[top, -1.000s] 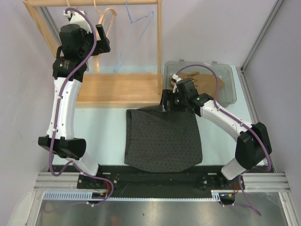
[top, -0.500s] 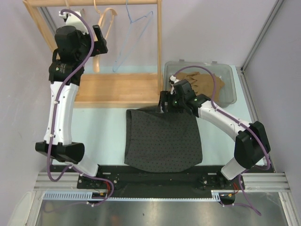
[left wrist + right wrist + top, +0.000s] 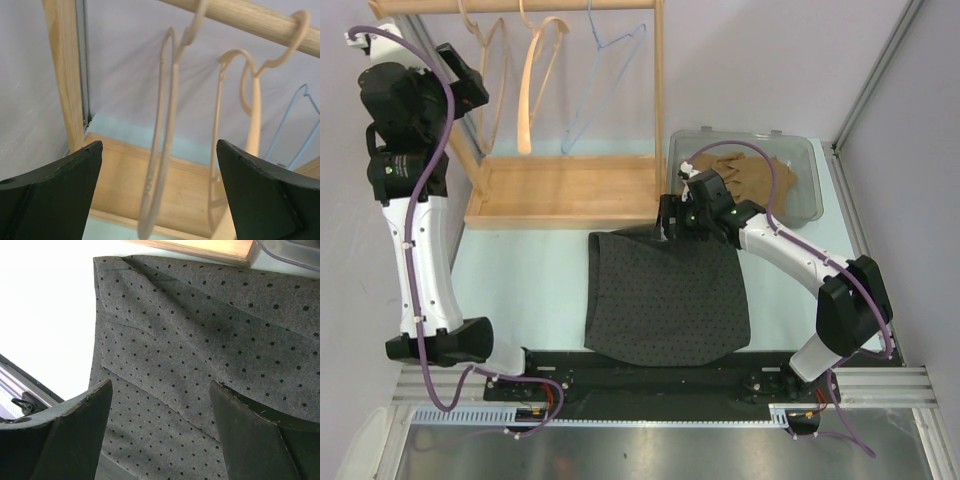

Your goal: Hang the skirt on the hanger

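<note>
The skirt (image 3: 665,300), dark grey with small black dots, lies flat on the table in front of the arms. My right gripper (image 3: 672,222) hovers open over its far edge; in the right wrist view the fabric (image 3: 200,340) fills the gap between the spread jaws (image 3: 160,387), with nothing pinched. My left gripper (image 3: 468,78) is raised at the rack's left post, open and empty. In the left wrist view a thin beige hanger (image 3: 162,150) hangs from the wooden rod (image 3: 250,17) just beyond the open gripper (image 3: 157,165).
A thicker beige hanger (image 3: 535,80) and a blue wire hanger (image 3: 605,80) hang further right on the rod. The rack's wooden base (image 3: 565,190) borders the skirt's far edge. A clear bin (image 3: 800,145) with a brown garment (image 3: 745,175) stands at the back right.
My left arm has swung left from in front of the hangers to the rack's left post, uncovering the thin beige hanger. The right gripper has barely moved over the skirt's edge.
</note>
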`<action>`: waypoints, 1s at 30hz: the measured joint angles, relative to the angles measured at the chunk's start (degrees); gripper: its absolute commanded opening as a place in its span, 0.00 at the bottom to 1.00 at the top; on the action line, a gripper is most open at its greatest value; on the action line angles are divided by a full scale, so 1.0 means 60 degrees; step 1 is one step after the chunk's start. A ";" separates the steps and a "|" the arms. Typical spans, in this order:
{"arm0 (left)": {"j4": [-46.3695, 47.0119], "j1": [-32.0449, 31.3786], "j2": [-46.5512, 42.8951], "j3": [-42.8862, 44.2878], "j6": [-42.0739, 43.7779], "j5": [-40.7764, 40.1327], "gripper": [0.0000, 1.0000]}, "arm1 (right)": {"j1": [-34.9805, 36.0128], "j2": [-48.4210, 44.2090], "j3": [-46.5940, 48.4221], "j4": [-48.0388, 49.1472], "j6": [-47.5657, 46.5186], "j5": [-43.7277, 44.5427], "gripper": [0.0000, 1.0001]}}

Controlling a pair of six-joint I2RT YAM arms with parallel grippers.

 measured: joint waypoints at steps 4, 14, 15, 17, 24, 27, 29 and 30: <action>-0.0080 0.0761 0.0284 -0.0033 -0.0310 0.1013 0.98 | 0.0000 0.0004 0.0000 0.0000 0.0000 -0.0004 0.83; -0.0066 0.0965 0.0831 -0.0466 -0.0404 0.3024 0.94 | -0.0011 0.0040 0.0000 0.0000 0.0000 0.0000 0.82; -0.0066 0.0969 0.0889 -0.0466 -0.0433 0.3024 0.85 | -0.0015 0.0047 0.0000 0.0000 0.0000 -0.0004 0.83; -0.0087 0.0973 0.0991 -0.0466 -0.0466 0.3013 0.70 | -0.0022 0.0047 0.0000 -0.0004 0.0000 0.0000 0.83; -0.0310 0.1002 0.1355 -0.0466 -0.0455 0.3209 0.38 | -0.0062 0.0047 0.0000 -0.0007 0.0004 0.0004 0.82; -0.0277 0.1002 0.1351 -0.0463 -0.0433 0.3282 0.22 | -0.0066 0.0051 0.0000 -0.0007 0.0004 0.0015 0.82; -0.0277 0.1002 0.1351 -0.0459 -0.0430 0.3337 0.08 | -0.0066 0.0051 0.0000 -0.0007 0.0004 0.0033 0.82; -0.0284 0.1002 0.1351 -0.0452 -0.0412 0.3359 0.04 | -0.0066 0.0051 0.0000 -0.0007 0.0004 0.0036 0.82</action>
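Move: The left hand, open, faces the near arm of the leftmost wooden hanger: its graspable stretch is about 6 cm ahead, 1 cm to the right and 8 cm lower. The next wooden hanger stands roughly 9 cm ahead and 9 cm to the right, the blue hanger about 13 cm ahead and 19 cm to the right. From the right hand, that leftmost hanger arm is some 14 cm ahead, 31 cm to the left and 27 cm higher. The left fingers, wide open until halfway, close to nearly shut around the leftmost hanger's near arm, whose bar comes to lie between the pads. To get there the hand sinks about 8 cm and reaches some 5 cm forward, swinging slightly left and then back right, while the wrist tips down a little and turns clockwise about 15 degrees. ##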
